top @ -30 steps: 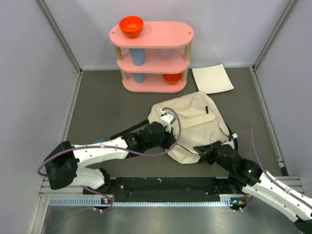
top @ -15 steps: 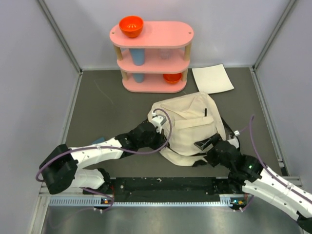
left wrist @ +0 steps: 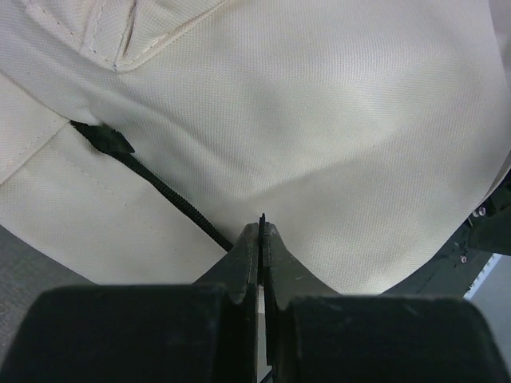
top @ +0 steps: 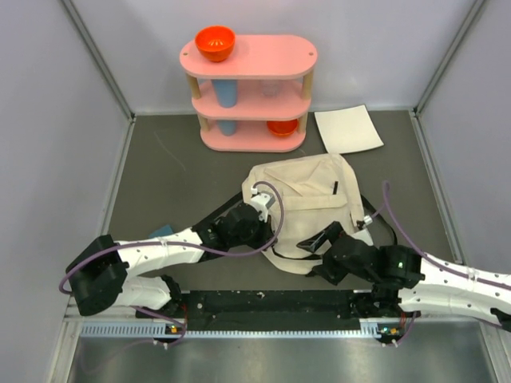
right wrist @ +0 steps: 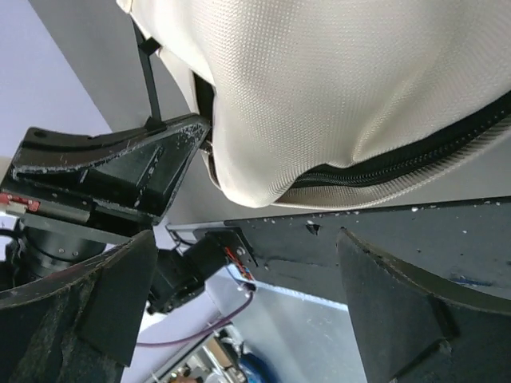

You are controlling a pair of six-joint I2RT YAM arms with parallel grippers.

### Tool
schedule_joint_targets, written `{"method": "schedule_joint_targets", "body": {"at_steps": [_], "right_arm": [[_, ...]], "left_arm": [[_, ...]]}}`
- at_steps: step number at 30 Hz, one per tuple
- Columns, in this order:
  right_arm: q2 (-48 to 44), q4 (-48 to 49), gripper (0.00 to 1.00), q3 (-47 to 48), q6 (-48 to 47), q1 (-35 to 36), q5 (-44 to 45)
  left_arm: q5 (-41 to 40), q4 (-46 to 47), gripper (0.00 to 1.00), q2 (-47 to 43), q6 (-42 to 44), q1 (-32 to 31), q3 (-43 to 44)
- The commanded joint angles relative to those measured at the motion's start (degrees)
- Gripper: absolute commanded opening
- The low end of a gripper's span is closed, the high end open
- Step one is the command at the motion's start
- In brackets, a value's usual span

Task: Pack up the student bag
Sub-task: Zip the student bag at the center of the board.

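Observation:
The student bag (top: 307,199), a cream fabric backpack with dark zippers and black straps, lies slumped in the middle of the mat. My left gripper (top: 270,233) is at its near left edge. In the left wrist view the left gripper (left wrist: 262,227) is shut on a thin black zipper pull, whose cord (left wrist: 160,187) runs across the cream fabric (left wrist: 319,120). My right gripper (top: 318,255) stands open at the bag's near edge. In the right wrist view the right gripper (right wrist: 247,303) has nothing between its fingers, and the bag's corner (right wrist: 319,104) hangs just beyond them.
A pink three-tier shelf (top: 263,57) stands at the back with an orange bowl (top: 215,42) on top, blue cups (top: 226,93) and another orange bowl (top: 281,126) below. A flat white sheet (top: 348,128) lies to its right. The black base rail (top: 279,303) runs along the near edge.
My right gripper has opened, let go of the bag's near edge and swung left. The bag lies about where it was. My left gripper stays shut on the pull.

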Motion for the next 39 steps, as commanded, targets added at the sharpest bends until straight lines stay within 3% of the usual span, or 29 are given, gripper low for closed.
{"method": "schedule_joint_targets", "body": {"at_steps": [1,7,15,21,22,24,25,26,30,34,39], "right_arm": [[1.74,-2.79,0.91,2.05,10.59,2.27,6.25],[1.12,6.66,0.8,-2.52,12.97,2.27,6.52],[12.45,16.62,0.74,-0.33,13.4,3.68,7.91],[20.11,20.74,0.46,0.2,19.82,5.18,11.26],[20.72,21.36,0.32,-0.06,20.26,5.18,11.35],[20.56,21.46,0.17,-1.54,21.23,5.18,12.4],[19.86,21.54,0.04,-2.51,22.01,5.18,12.84],[17.68,21.37,0.0,-3.57,22.28,5.18,14.24],[8.97,16.38,0.0,-11.02,24.22,5.18,17.5],[-2.28,3.31,0.0,-15.78,26.14,5.09,17.77],[-16.94,-2.62,0.0,-22.19,25.98,5.09,16.27]], "left_arm": [[-0.18,3.93,0.0,0.04,-1.24,-0.33,2.38],[0.61,4.28,0.0,0.04,-1.06,-0.33,2.99],[-0.53,3.93,0.0,0.75,-1.94,-0.33,3.87],[-1.15,3.31,0.0,0.93,-2.29,-0.33,3.26],[-1.14,3.4,0.0,0.84,-2.38,-0.33,3.08],[-1.14,3.22,0.0,0.57,-2.2,-0.33,2.82],[-1.14,3.14,0.0,0.4,-2.11,-0.33,2.73],[-1.23,2.79,0.0,0.22,-1.59,-0.33,2.73],[-4.12,2.17,0.0,0.39,-0.53,-0.33,2.73],[-6.76,2.96,0.0,1.97,-0.35,-0.24,2.03],[-9.31,6.04,0.0,5.22,0.87,0.81,0.36]]}}
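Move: The loose zipper edge of the student bag lies about 4 cm to the left of the open right hand, 2 cm ahead and some 5 cm lower. The zip pull in the closed left fingers is about 9 cm left of the right hand and 5 cm ahead; the bag's front pocket lies 16 cm ahead and 2 cm to the right. From the left hand, that loose edge is some 5 cm to the right and 3 cm back, slightly lower. The zipper edge beside the left gripper is what the right hand goes for: it reaches left and down about 4 cm each, a little forward too, closing from wide open until its fingers pinch the edge. Still shut, the right hand then draws the edge back some 6 cm to the right, while the left keeps its pinch on the zip pull, rising about 1 cm and then easing slightly right. ##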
